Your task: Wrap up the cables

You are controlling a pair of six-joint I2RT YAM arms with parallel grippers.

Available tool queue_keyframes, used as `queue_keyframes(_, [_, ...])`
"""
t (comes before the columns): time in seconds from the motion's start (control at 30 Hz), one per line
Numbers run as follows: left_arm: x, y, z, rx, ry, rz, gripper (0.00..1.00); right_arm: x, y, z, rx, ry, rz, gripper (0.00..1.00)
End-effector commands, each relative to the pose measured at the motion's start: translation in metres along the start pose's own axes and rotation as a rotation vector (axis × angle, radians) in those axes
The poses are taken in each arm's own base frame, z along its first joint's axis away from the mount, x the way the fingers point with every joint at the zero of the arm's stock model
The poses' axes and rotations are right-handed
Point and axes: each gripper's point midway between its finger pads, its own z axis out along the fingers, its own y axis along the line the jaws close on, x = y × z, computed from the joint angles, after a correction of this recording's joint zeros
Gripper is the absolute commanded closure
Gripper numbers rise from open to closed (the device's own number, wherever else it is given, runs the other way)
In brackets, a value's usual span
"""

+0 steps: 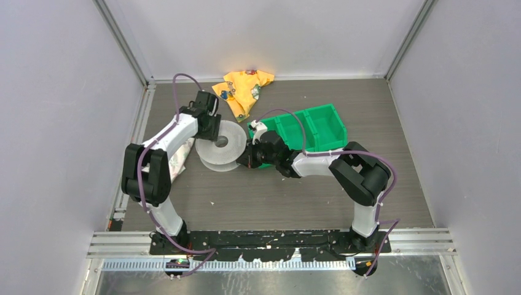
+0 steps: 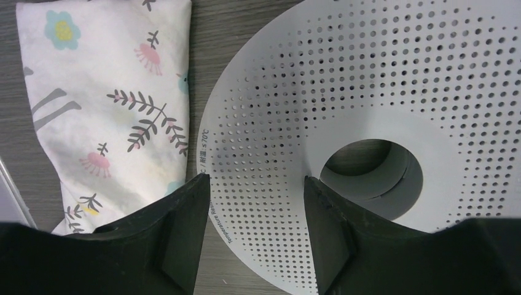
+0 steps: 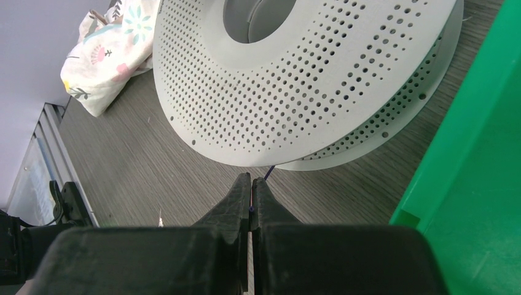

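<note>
A big pale perforated spool (image 1: 220, 145) lies flat on the table, its hub hole facing up. My left gripper (image 2: 255, 178) hangs open over the left part of its top flange (image 2: 368, 92), with nothing between the fingers. My right gripper (image 3: 252, 178) is at the spool's (image 3: 295, 80) right side, low near the table, and is shut on a thin dark cable (image 3: 270, 170). That short strand runs from the fingertips up under the flange's edge. In the top view the cable is too thin to see, and the right gripper (image 1: 247, 157) sits between the spool and the green bin.
A green three-compartment bin (image 1: 313, 126) stands right behind the right gripper, and its wall (image 3: 479, 184) is close on that side. A floral cloth bag (image 2: 104, 104) lies left of the spool. A yellow cloth (image 1: 242, 89) is at the back.
</note>
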Motion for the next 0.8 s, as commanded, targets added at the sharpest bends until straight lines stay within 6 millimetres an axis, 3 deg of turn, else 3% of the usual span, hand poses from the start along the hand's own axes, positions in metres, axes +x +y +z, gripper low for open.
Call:
queue_keyframes(0.0, [0.008,0.015,0.005,-0.099,0.027,-0.05,0.41,-0.041,0.026,-0.011,-0.054,-0.101,-0.016,1.0])
queue_keyframes(0.2, [0.037,0.021,0.003,-0.136,0.115,-0.147,0.42,-0.041,0.027,-0.011,-0.056,-0.102,-0.015,0.99])
queue_keyframes(0.47, [0.087,-0.016,-0.016,0.051,0.224,-0.257,0.44,-0.04,0.025,-0.011,-0.054,-0.101,-0.015,1.0])
queue_keyframes(0.63, [0.097,-0.038,-0.036,0.172,0.218,-0.314,0.45,-0.041,0.025,-0.011,-0.052,-0.11,-0.014,1.0])
queue_keyframes(0.77, [0.091,-0.053,-0.054,0.27,0.19,-0.365,0.46,-0.041,0.022,-0.012,-0.04,-0.112,-0.02,0.99])
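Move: The white spool lies flat under the left hand's open fingers, its middle about 5 cm to their right, level fore and aft and some 5 cm below. The patterned cloth is roughly 12 cm left, 6 cm back and 9 cm down; the yellow cloth about 17 cm ahead, 13 cm right, as low. From the right hand, shut on the cable, the spool's middle is about 7 cm ahead, 7 cm left and 3 cm lower; the green tray's is some 9 cm ahead, 22 cm right, 5 cm lower. On the spool's top flange, the left hand's open fingertips first nearly stay put, turning about 10 degrees counter-clockwise, then sweep back some 7 cm with increasing speed, dragging along the flange's left part to its near rim. The wrist rolls its left side down about 15 degrees; the right hand stays still, keeping its pinch on the cable. ##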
